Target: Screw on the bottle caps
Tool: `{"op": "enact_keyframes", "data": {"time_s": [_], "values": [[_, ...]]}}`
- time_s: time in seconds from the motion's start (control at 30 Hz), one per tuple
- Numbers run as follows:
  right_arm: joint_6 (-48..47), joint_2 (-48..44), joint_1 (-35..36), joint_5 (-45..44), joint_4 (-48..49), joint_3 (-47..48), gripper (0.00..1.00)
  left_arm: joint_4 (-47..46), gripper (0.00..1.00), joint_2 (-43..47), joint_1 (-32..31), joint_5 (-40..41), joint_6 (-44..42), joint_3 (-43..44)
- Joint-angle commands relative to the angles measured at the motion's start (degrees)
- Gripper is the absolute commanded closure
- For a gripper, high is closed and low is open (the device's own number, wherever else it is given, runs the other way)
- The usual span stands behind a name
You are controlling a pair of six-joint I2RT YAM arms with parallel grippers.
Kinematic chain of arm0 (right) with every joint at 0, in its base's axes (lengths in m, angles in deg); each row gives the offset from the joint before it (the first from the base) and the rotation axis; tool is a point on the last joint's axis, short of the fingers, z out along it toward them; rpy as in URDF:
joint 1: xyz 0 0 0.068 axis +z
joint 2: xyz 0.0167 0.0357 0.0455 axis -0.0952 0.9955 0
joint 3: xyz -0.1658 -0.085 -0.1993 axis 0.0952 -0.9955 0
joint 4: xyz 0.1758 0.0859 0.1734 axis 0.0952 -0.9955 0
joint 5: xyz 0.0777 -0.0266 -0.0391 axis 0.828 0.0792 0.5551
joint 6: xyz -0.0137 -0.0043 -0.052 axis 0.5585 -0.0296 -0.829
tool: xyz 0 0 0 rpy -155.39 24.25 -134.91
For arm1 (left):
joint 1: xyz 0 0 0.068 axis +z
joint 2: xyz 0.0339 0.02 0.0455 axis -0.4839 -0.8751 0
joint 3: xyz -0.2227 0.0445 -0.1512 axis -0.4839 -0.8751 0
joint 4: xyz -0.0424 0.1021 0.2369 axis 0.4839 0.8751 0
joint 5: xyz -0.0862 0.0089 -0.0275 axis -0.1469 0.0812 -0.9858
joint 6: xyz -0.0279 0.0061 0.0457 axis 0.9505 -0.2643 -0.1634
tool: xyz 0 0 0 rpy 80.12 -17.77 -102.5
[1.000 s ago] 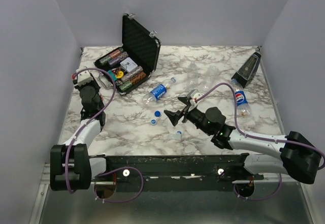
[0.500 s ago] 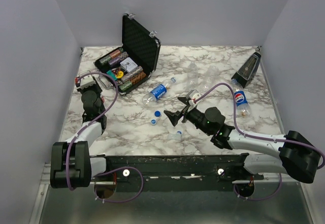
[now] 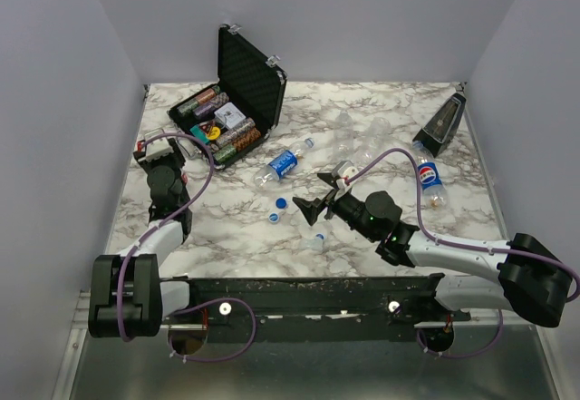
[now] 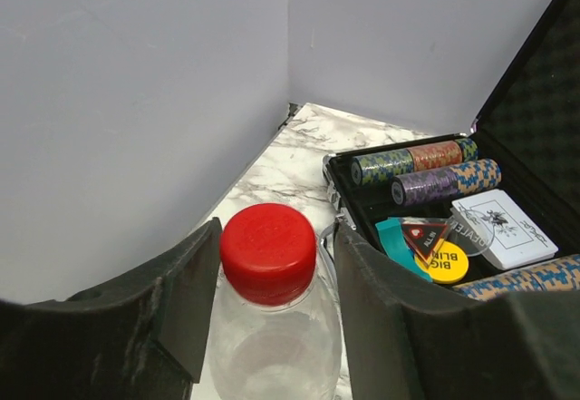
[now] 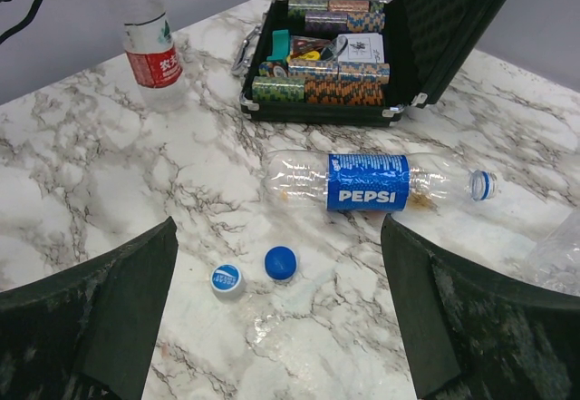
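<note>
A clear bottle stands upright by the left wall with a red cap on its neck. My left gripper straddles that cap, open, with a narrow gap on the right side and the left finger close against it. From the right wrist view the same bottle shows a red-and-white label. My right gripper hangs wide open over a blue cap and a white-and-blue cap that lie on the marble. In the top view it sits mid-table.
A Pepsi-labelled bottle lies uncapped just beyond the two caps. An open black case of poker chips stands at the back left. More clear bottles, another Pepsi bottle and a dark metronome are at the back right.
My left gripper's jaws have parted a little from the red cap, and the left wrist has shifted slightly. The right arm has stayed still.
</note>
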Motion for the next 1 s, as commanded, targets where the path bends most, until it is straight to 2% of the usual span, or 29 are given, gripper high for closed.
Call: {"op": "enact_keyframes", "data": {"time_s": [0.0,0.13,0.33,0.7,0.87,0.97], "values": [[-0.92,0.27,-0.12,-1.57,1.93,-0.11,0.0,-1.2,0.38,1.18,-0.47,2.86,0.39,-1.03],[-1.09,0.44,-0.12,-1.48,1.84,-0.02,0.0,-0.76,0.34,1.27,-0.29,4.27,1.01,-0.86],[-1.09,0.7,-0.03,-1.3,1.67,0.07,0.0,-0.24,0.19,1.8,-0.38,5.06,1.18,-0.77],[-1.09,0.53,-0.03,-1.65,1.75,0.07,0.0,2.83,0.02,4.78,-0.56,7.69,2.15,-0.68],[-0.83,-0.17,-0.12,-1.92,1.49,-0.02,0.0,8.37,0.01,10.31,-0.56,11.46,3.73,0.02],[0.05,-1.57,-0.03,-1.04,-0.52,0.59,0.0,13.9,0.01,14.18,-3.28,16.12,4.17,1.34]]}}
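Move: The red-capped bottle stands upright between the left hand's already loosening fingers, its middle about 8 cm below. The open chip case lies some 20 cm ahead and 11 cm right of that hand, and the lying Pepsi bottle roughly 7 cm ahead and 31 cm right, both about 15 cm lower. From the right hand, the red-capped bottle is some 15 cm ahead, 42 cm left and 7 cm lower. Spreading its fingers wide, the left hand frees the red-capped bottle, then backs off about 3 cm, rising and drifting left. ##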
